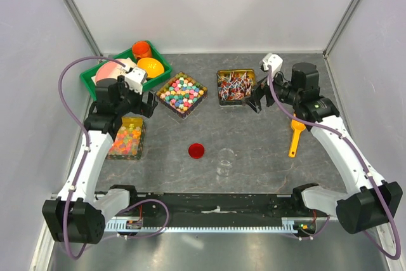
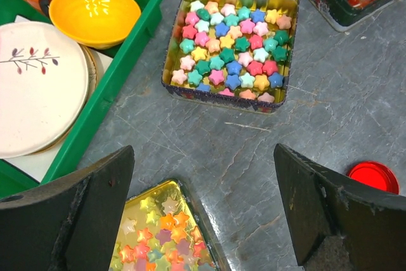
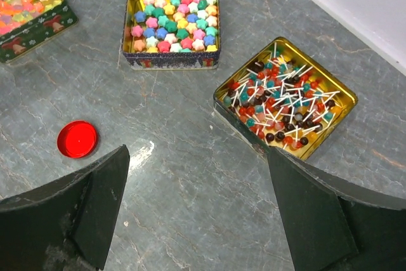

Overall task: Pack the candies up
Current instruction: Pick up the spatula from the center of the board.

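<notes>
The candies [image 1: 182,92] are small pastel stars filling a square gold tin at the middle back of the table. They also show in the left wrist view as candies [image 2: 230,46] and in the right wrist view as candies [image 3: 172,23]. My left gripper [image 1: 148,103] hovers just left of that tin, above the table. It is open, and the left gripper [image 2: 204,152] has nothing held between its fingers. My right gripper [image 1: 257,102] hangs beside the lollipop tin [image 1: 236,85]. The right gripper [image 3: 198,152] is open and holds nothing.
A clear jar [image 1: 225,160] and a red lid [image 1: 196,150] stand mid-table, and a yellow scoop [image 1: 295,136] lies at the right. A tin of gummy stars [image 1: 126,139] sits under the left arm. A green bin [image 1: 160,66] at the back left holds a plate, bowl and cup.
</notes>
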You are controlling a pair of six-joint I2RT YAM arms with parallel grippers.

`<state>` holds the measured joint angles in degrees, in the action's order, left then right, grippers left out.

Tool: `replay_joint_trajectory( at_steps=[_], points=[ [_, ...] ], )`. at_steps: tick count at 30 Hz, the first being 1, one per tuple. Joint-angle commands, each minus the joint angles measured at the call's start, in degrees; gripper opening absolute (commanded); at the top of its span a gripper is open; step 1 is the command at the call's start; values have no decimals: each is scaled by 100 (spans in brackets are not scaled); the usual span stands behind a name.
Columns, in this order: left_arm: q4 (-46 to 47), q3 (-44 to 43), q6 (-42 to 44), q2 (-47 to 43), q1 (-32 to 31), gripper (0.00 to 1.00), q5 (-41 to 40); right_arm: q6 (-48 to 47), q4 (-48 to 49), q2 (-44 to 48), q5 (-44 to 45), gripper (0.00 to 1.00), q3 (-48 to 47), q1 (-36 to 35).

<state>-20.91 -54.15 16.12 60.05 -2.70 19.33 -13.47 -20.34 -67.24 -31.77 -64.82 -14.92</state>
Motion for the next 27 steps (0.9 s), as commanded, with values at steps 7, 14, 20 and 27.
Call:
replay_joint_trajectory(
  at_steps=[7,14,20,27],
  points=[
    [-177,-157,216,358,-29,95,-307,-155,4,-105,101,98,-128,-99],
    [-186,-96,146,235,-38,93,-659,-129,21,-96,1142,98,-276,-117],
    [-274,-43,190,-10,-81,93,-632,-85,-233,79,2499,98,-120,-108],
    [-274,282,207,-468,-90,93,-527,-454,-620,361,3564,98,864,111]
  ],
)
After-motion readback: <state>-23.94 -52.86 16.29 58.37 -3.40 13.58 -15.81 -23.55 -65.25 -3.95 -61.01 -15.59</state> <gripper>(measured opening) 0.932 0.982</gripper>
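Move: The spatula (orange scoop) lies flat to my right hand's right, its middle some 16 cm over, about 4 cm nearer my base and roughly 21 cm below. The lollipop tin sits about 10 cm ahead of my right hand and 2 cm left; the clear glass stands some 6 cm left and 13 cm back. From my left hand the spatula is about 45 cm right and 4 cm back. After hovering almost still, I swing my open right hand to the right, away from the lollipop tin and towards the spatula, about 8 cm with a slight forward bow, sinking roughly 4 cm, mostly at the end. The wrist turns some 25 degrees clockwise as its fingers tip further down. My empty left hand dips about 3 cm near the candy tins, then starts rising and easing back. ##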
